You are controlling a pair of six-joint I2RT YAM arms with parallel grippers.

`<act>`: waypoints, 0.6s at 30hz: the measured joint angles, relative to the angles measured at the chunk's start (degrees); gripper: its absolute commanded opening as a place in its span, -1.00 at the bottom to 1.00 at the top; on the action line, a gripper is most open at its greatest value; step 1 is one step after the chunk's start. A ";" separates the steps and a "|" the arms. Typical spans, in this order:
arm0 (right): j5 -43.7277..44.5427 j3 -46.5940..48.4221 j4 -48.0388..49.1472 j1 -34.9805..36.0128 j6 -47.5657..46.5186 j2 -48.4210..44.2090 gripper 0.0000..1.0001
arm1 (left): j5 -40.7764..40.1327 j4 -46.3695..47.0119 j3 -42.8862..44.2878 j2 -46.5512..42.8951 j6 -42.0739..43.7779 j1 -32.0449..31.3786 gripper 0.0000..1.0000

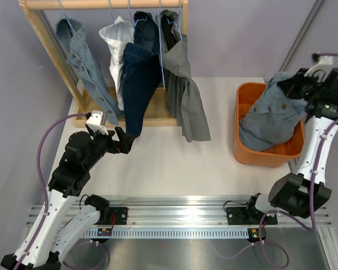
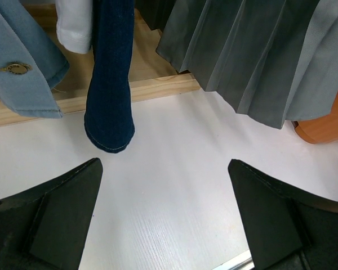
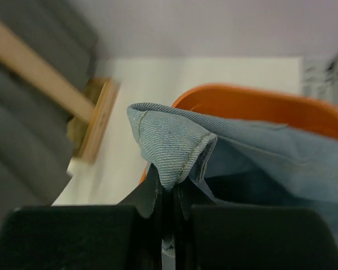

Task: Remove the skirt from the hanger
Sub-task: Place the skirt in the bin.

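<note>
A grey pleated skirt (image 1: 187, 98) hangs from a wire hanger (image 1: 180, 10) at the right end of the rack; its hem (image 2: 253, 56) fills the upper right of the left wrist view. My left gripper (image 1: 124, 140) hovers well above the table in front of the rack, left of the skirt. It stands wide open (image 2: 163, 174) with nothing between its fingers. My right gripper (image 1: 296, 84) is shut (image 3: 169, 191) on a fold of a light-blue denim garment (image 3: 174, 140). That garment (image 1: 270, 112) drapes down into the orange bin (image 1: 245, 152).
The wooden rack (image 1: 45, 34) also carries a light denim shirt (image 1: 84, 67), a white shirt (image 1: 115, 39) and dark blue jeans (image 1: 138, 73). A jeans leg (image 2: 110, 84) dangles just ahead of the left gripper, over the rack's base rail (image 2: 158, 87).
</note>
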 measured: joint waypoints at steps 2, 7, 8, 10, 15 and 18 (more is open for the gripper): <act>-0.85 -5.73 -2.25 3.76 -2.58 -1.27 -1.00 | 0.26 0.33 0.28 0.66 0.09 0.00 0.98; -1.38 -15.41 -5.29 10.16 -4.81 -4.07 -1.00 | 1.01 1.53 0.44 1.66 0.33 0.00 0.98; -1.18 -16.13 -6.25 10.19 -4.94 -3.80 -1.00 | 1.16 1.55 0.44 1.84 0.37 0.00 0.98; -0.28 -16.50 -7.85 9.99 -5.16 -2.36 -1.00 | 1.40 1.64 0.44 1.84 0.39 0.00 0.98; 2.54 -16.50 -12.35 9.92 -6.01 5.22 -1.00 | 1.75 1.92 0.44 1.42 0.37 0.00 0.98; 4.04 -16.52 -14.51 9.92 -6.43 8.31 -0.89 | 1.84 1.95 0.44 0.90 0.28 0.00 0.98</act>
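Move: The right hand grips the denim skirt above the orange bin, whose middle is some 6 cm back, 4 cm left and 28 cm below. The grey garment hangs about 32 cm to its left, 2 cm back and 8 cm lower; the rack's base lies roughly 54 cm left, 1 cm back, 36 cm down. From the left hand, the bin is around 11 cm ahead, 50 cm right and 17 cm down. Still pinching the skirt, the right hand lowers about 21 cm into the bin, drifting left and tipping down 35 degrees. ##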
